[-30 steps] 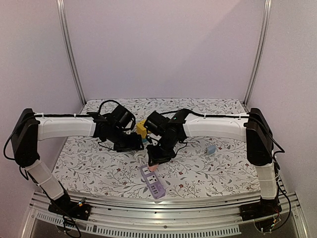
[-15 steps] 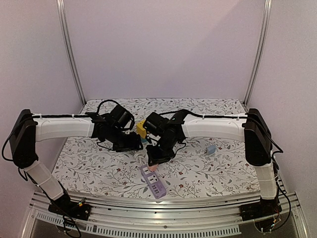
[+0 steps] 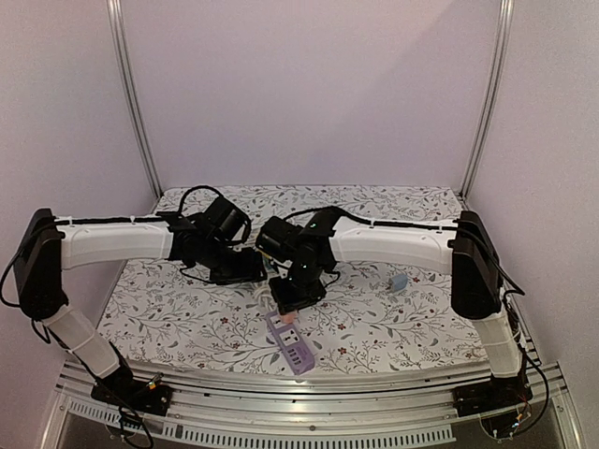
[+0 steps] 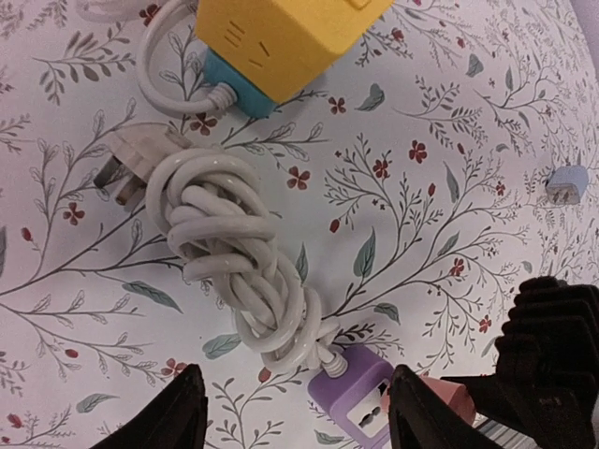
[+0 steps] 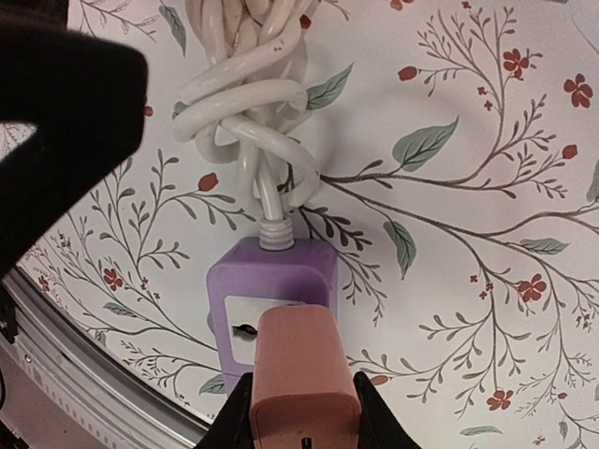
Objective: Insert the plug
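Observation:
My right gripper (image 5: 301, 413) is shut on a pink plug (image 5: 301, 369), held just above the white socket face at the cable end of the purple power strip (image 5: 267, 276). The plug covers most of that socket; whether its pins touch is hidden. In the top view the plug (image 3: 287, 318) hangs over the strip (image 3: 290, 344). My left gripper (image 4: 295, 404) stands open above the table, its fingers (image 4: 176, 413) either side of the strip's end (image 4: 351, 398) and the knotted white cable (image 4: 234, 253), touching neither.
A yellow and blue cube socket (image 4: 281, 33) lies beyond the cable, with a white three-pin plug (image 4: 126, 164) beside it. A small pale blue adapter (image 3: 399, 282) sits to the right. The table's metal front rail (image 3: 309, 388) runs close in front of the strip.
My right arm has shifted slightly left with the pink plug, and its wrist now hides the yellow cube in the top view. The left arm has barely moved.

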Available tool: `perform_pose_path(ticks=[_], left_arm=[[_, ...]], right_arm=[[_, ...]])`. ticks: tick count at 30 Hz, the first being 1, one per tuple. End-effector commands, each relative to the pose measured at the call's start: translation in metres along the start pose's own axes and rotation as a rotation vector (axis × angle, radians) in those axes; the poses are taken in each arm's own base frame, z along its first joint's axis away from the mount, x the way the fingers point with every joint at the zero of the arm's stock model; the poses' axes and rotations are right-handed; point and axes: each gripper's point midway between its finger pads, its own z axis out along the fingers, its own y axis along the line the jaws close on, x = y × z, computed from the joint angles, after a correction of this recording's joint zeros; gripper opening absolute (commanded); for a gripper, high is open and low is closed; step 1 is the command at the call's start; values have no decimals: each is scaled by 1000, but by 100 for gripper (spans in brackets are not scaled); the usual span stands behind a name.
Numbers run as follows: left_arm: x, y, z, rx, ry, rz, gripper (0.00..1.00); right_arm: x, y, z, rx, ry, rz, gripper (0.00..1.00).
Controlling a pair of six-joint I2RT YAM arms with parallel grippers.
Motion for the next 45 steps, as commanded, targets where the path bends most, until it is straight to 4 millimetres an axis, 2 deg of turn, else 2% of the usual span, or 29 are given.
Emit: perform_pose_path(ticks=[1,9,16,31,38,40,45], left_arm=[[-7,13,-10,-41,-46,-20,66],[-10,17,-13,-50,-65,-39,66],[-12,17,-14,-50,-72,-42,66],[-17,19,-26,-57,-107,-15,66],[-21,24,-35,-81,-144,-4,79],[-22,26,-36,-85,-150,-2,86],[-25,26,-38,-85,-159,5,90]], right_arm=[[13,-38,14,209,38,-15,0],[14,-58,6,321,28,-22,0],[16,-61,9,337,34,-34,0],[29,-64,39,321,100,-51,0],[43,-70,55,324,144,-52,0],[44,-71,58,327,152,-51,0],[43,-72,56,334,143,-47,0]])
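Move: Just under the right hand, which already holds the pink plug at the purple strip's cord end, the socket lies about 3 cm down and 1 cm left. The strip's middle is some 5 cm back and 1 cm right of this hand, the white cord bundle 4 cm ahead and 4 cm left, the yellow cube about 12 cm ahead and 4 cm left. From the left hand the socket is roughly 4 cm back, 7 cm right and 4 cm below. Dragging the purple strip along by the pink plug, the right hand shifts about 3 cm right and a little forward, tilting some 15 degrees to take out its sideways lean, then presses the plug down about 1 cm into the socket, fingers keeping their pinch. The empty left hand backs away up and left from the strip, opening wider towards the end. ##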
